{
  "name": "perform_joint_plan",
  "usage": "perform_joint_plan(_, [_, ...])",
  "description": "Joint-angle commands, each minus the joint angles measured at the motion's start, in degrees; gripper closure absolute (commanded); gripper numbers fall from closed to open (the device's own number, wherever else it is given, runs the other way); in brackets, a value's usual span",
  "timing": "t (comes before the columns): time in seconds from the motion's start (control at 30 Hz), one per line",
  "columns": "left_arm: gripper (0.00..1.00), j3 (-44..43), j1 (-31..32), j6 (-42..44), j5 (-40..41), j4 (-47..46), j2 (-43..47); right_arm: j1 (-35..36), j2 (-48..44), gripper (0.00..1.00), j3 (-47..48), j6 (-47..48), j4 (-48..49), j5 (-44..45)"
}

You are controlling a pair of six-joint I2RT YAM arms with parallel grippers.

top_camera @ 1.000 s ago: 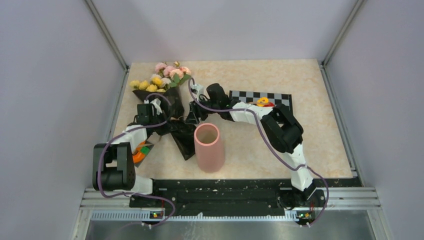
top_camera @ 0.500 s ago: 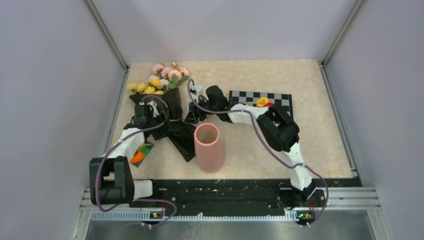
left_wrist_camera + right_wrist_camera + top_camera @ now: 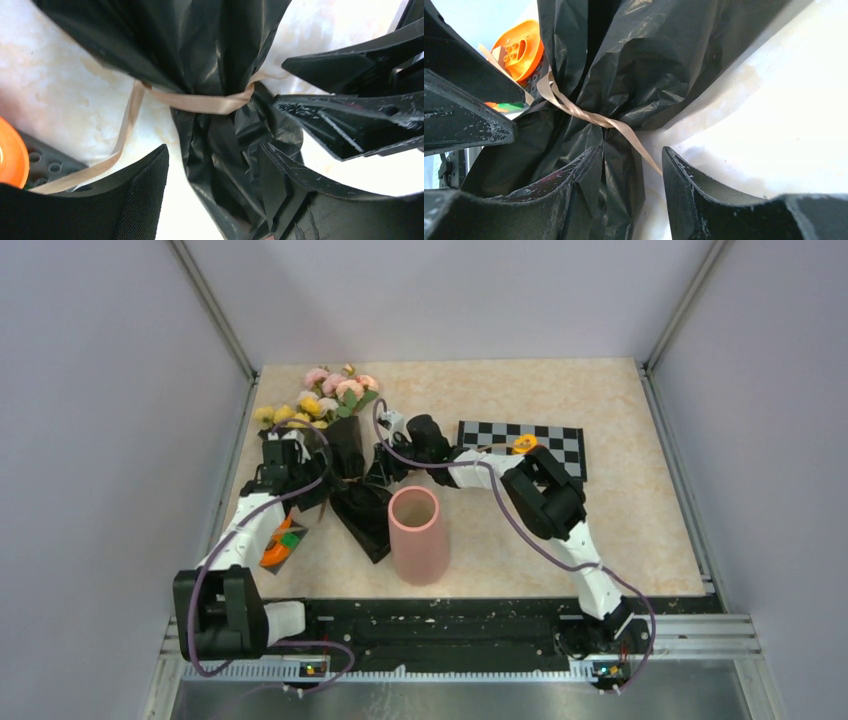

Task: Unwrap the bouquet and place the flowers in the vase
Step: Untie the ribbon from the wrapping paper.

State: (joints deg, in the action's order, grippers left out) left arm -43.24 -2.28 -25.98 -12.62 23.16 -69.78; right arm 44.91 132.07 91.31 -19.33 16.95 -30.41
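Observation:
The bouquet lies at the table's back left, with pink, peach and yellow flowers (image 3: 325,398) at its far end. Its black wrapping (image 3: 362,508) runs toward the pink vase (image 3: 417,535), which stands upright near the front centre. A tan ribbon (image 3: 207,103) is still tied round the wrapping's neck, and a loose ribbon tail (image 3: 636,146) trails off. My left gripper (image 3: 215,150) is open, straddling the crumpled wrapping (image 3: 225,165) just below the tie. My right gripper (image 3: 633,150) faces it from the other side, open, with the ribbon tail and a fold of wrapping between its fingers. The stems are hidden.
A checkered mat (image 3: 545,438) lies behind the right arm with a yellow and red piece (image 3: 525,444) on it. Orange and green blocks (image 3: 282,544) sit on a dark plate beside the left arm. The orange block (image 3: 520,52) shows past the wrapping. Grey walls enclose the table.
My left gripper has gone from shut to open and drawn back and to the left. The bouquet's flower end shifted slightly left. My right gripper narrowed a little.

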Motion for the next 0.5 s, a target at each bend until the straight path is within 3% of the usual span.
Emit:
perform_joint_plan(0.0, [0.32,-4.2,0.0,-1.8,-1.5,-4.3,-3.2,1.1,1.5,0.51,4.5,-1.4,2.7,-0.2])
perform_joint_plan(0.2, [0.43,-4.5,0.0,-2.8,-1.0,-4.1,-6.5,1.8,3.4,0.51,7.7,-2.1,2.1,-0.4])
perform_joint_plan(0.47, [0.73,1.4,0.0,-3.7,-0.5,-5.8,-6.2,2.4,5.6,0.51,9.6,-2.2,1.4,-0.8])
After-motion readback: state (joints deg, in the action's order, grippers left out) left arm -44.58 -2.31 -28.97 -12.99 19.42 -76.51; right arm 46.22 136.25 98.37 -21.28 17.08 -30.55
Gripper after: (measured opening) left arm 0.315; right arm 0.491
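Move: From the left gripper, the ribbon round the neck of the wrapping paper is about 4 cm ahead, 2 cm right and 4 cm below. The flowers lie some 22 cm beyond the ribbon and 8 cm to its left. The vase stands 16 cm nearer the base than the ribbon and 14 cm to its right. From the right gripper, that ribbon is about 6 cm left, 1 cm back and 3 cm below, with the vase 16 cm back and 8 cm right. Bring the left gripper about 2 cm forward to the ribboned neck of the wrapping paper, then let it sink roughly as far while closing the fingers from well open to about a third. Meanwhile slide the right gripper some 3 cm left towards the ribbon from the other side, lifting slightly at the end, fingers kept half open. ##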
